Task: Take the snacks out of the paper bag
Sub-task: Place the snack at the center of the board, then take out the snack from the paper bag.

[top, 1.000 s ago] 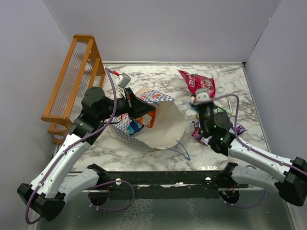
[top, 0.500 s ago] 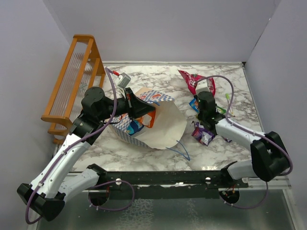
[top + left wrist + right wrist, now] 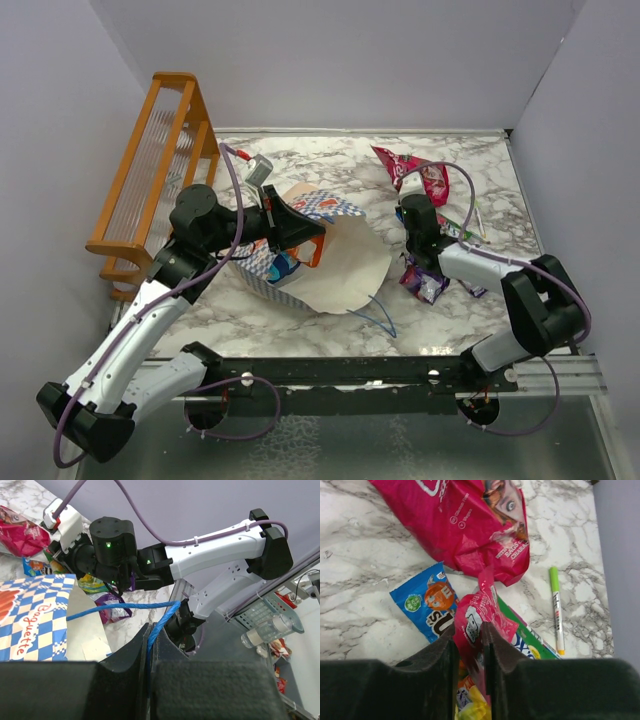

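The paper bag (image 3: 335, 265) lies on its side at mid-table, its mouth lifted by my left gripper (image 3: 305, 232). That gripper (image 3: 150, 630) is shut on the bag's blue cord handle (image 3: 125, 606). A blue snack (image 3: 283, 265) shows inside the bag. My right gripper (image 3: 408, 207) hangs low over the pile of snacks to the right of the bag. In the right wrist view its jaws (image 3: 469, 630) stand narrowly apart with a small pink-red packet (image 3: 477, 615) between them. Below it lie the large pink packet (image 3: 465, 520), a blue packet (image 3: 427, 605) and a green packet (image 3: 530, 640).
An orange wooden rack (image 3: 155, 160) stands along the left wall. A green pen (image 3: 556, 607) lies right of the snack pile. A purple packet (image 3: 425, 283) lies nearer the front edge. Grey walls close in the table on three sides.
My right arm has come down over the snack pile, with the small pink-red packet between its jaws. The left arm and the bag have stayed put.
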You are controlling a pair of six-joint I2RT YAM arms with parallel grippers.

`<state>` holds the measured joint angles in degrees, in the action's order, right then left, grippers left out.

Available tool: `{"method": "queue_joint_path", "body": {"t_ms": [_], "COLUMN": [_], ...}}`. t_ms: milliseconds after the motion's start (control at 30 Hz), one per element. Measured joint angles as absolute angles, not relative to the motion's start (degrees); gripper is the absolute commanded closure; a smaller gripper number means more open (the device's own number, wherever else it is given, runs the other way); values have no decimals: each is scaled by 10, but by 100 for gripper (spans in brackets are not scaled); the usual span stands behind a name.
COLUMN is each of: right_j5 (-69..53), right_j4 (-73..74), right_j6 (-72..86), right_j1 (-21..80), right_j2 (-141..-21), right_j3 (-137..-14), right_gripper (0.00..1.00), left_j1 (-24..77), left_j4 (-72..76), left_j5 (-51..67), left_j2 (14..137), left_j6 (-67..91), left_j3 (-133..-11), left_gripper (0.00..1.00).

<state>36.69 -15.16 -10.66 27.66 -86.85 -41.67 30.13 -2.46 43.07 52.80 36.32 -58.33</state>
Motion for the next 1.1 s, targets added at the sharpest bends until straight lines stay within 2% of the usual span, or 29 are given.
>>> {"method": "queue_joint_path", "body": {"t_ms": [200, 267, 467, 700, 900, 1100], "right_j5": [319, 288, 161, -51, -273, -404], "right_j4": [-109, -88, -67, -78, -126, -206], "right_j6": [-61, -44, -21, -20, -40, -60], "right_j1": [276, 276, 276, 276, 279, 333], "right_j2": [-834, -802, -669, -515, -445, -422], "right_j3": [-417, -417, -408, -375, -326, -270], "right_gripper": [52, 48, 43, 40, 39, 35], "left_j1": [302, 302, 310, 321, 324, 327], "left_j4": [4, 14, 46, 73, 82, 82], "left_j5": [450, 457, 470, 471, 471, 470], "left_j2": [516, 512, 500, 499, 502, 506], "left_j6": [385, 395, 431, 458, 461, 461], "left_j3": [-549, -539, -508, -505, -506, -508], "left_gripper": [100, 100, 100, 100, 100, 100]}}
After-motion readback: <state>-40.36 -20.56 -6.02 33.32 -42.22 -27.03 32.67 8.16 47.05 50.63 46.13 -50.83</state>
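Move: From the right hand, whose barely parted fingers still have the small red snack between them, the orange snack in the bag lies about 28 cm left, 12 cm back and near level; the blue snack beside it is some 8 cm farther left and 3 cm farther back. The big red bag is 12 cm ahead, and the green pouch 8 cm right. From the left hand, the orange snack is roughly 8 cm ahead, 4 cm left and 27 cm below. The right hand opens its fingers wide to let go of the small red snack on the pile, lifts clear, then swings about 20 cm back and 17 cm left at some 16 cm above its start, turning roughly 80 degrees counter-clockwise with its left side rising, until its open fingers face the bag's mouth. Meanwhile the left hand, still pinching the blue handle, draws it about 3 cm back towards the base. ##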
